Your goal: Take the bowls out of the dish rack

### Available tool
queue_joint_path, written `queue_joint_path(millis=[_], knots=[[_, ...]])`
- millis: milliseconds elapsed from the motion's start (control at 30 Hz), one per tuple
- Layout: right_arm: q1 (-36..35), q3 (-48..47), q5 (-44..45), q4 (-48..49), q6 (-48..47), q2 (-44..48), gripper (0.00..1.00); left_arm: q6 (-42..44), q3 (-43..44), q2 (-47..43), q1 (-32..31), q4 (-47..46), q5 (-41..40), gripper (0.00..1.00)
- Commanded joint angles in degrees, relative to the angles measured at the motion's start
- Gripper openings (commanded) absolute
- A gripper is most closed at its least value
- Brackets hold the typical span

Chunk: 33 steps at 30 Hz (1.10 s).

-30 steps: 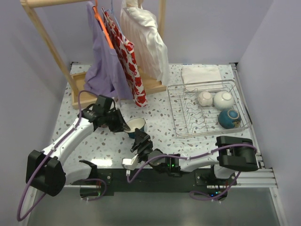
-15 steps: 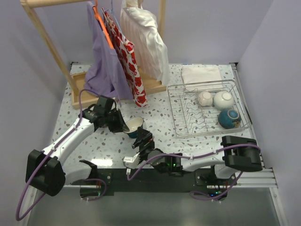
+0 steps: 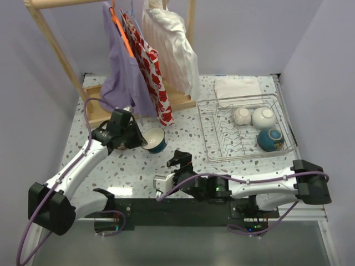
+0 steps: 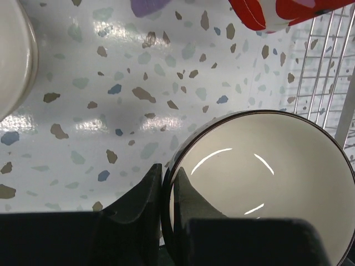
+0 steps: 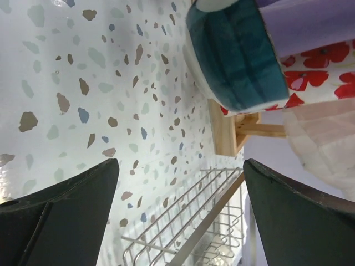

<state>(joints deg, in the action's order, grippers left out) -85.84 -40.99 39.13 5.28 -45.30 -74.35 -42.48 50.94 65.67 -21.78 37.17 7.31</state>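
My left gripper (image 3: 142, 142) is shut on the rim of a teal-blue bowl (image 3: 155, 139) with a white inside, held over the table left of the dish rack (image 3: 222, 152). In the left wrist view one fingertip (image 4: 151, 185) is outside the rim and the other inside the bowl (image 4: 266, 172). My right gripper (image 3: 181, 160) is open and empty, just near and right of that bowl. Its wrist view shows the bowl's teal side (image 5: 238, 55) ahead. A cream bowl (image 3: 241, 116), a white bowl (image 3: 263, 117) and a second teal bowl (image 3: 270, 139) stand in the rack.
A wooden clothes rack (image 3: 177, 102) with hanging garments (image 3: 150, 61) stands behind the held bowl. A folded white cloth (image 3: 237, 87) lies behind the dish rack. Part of another pale bowl (image 4: 14, 55) shows at the left edge of the left wrist view.
The right gripper has drawn away from the teal bowl toward the near right and stands open. The left gripper has moved the bowl a little farther back.
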Motion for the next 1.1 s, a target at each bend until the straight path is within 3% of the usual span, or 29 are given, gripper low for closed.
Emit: queue_joint_path(millis=[0,167,467,733,1067], knots=[[1.9,-7.6,-2.0,-15.4,13.5,3.0,0.99,0.4,-2.1,-1.7,-0.3,-6.9,-5.1,0.00],[9.1,-14.2,-9.1,-24.9,24.4,5.0,0.99,0.2,-2.7,-1.0,-3.0,-8.7,-12.4,0.00],[25.8,-19.1,-19.1,-30.1,36.4,7.3,0.99,0.5,-4.1,2.4,-7.1,-12.6,-25.2,0.00],[36.6,-18.5,-24.7,-32.9,46.9,9.4,0.99,0.6,-6.3,4.5,-9.4,-16.5,-30.1,0.00],[47.3,-15.3,-31.7,-32.0,50.0,13.1,0.99,-0.8,-10.7,5.3,-11.1,-24.6,-34.5,0.00]])
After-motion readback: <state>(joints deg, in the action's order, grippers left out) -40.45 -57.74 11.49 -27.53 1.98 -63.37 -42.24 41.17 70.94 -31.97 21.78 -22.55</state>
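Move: The left hand already holds the teal bowl by its rim; the stack of bowls it is bound for stands about 8 cm ahead of that hand, 11 cm to its left and 10 cm lower. The right hand, empty, has the small white bowl in the rack some 31 cm ahead, 33 cm to its right and 12 cm below; the large white bowl stands about 10 cm farther right, level with it, and the blue bowl 18 cm ahead and 43 cm right of the hand. The left hand keeps its pinch on the teal bowl's rim and lowers it about 5 cm while easing forward and left towards the stack, rolling its left side up some 20 degrees so that the mouth turns upward. Meanwhile the right hand, fingers staying wide open and touching nothing, swings away from that bowl, right and forward with a smaller rise, towards the rack's left edge and the small white bowl beyond, turning clockwise and tipping its fingers down by some 40 degrees. ##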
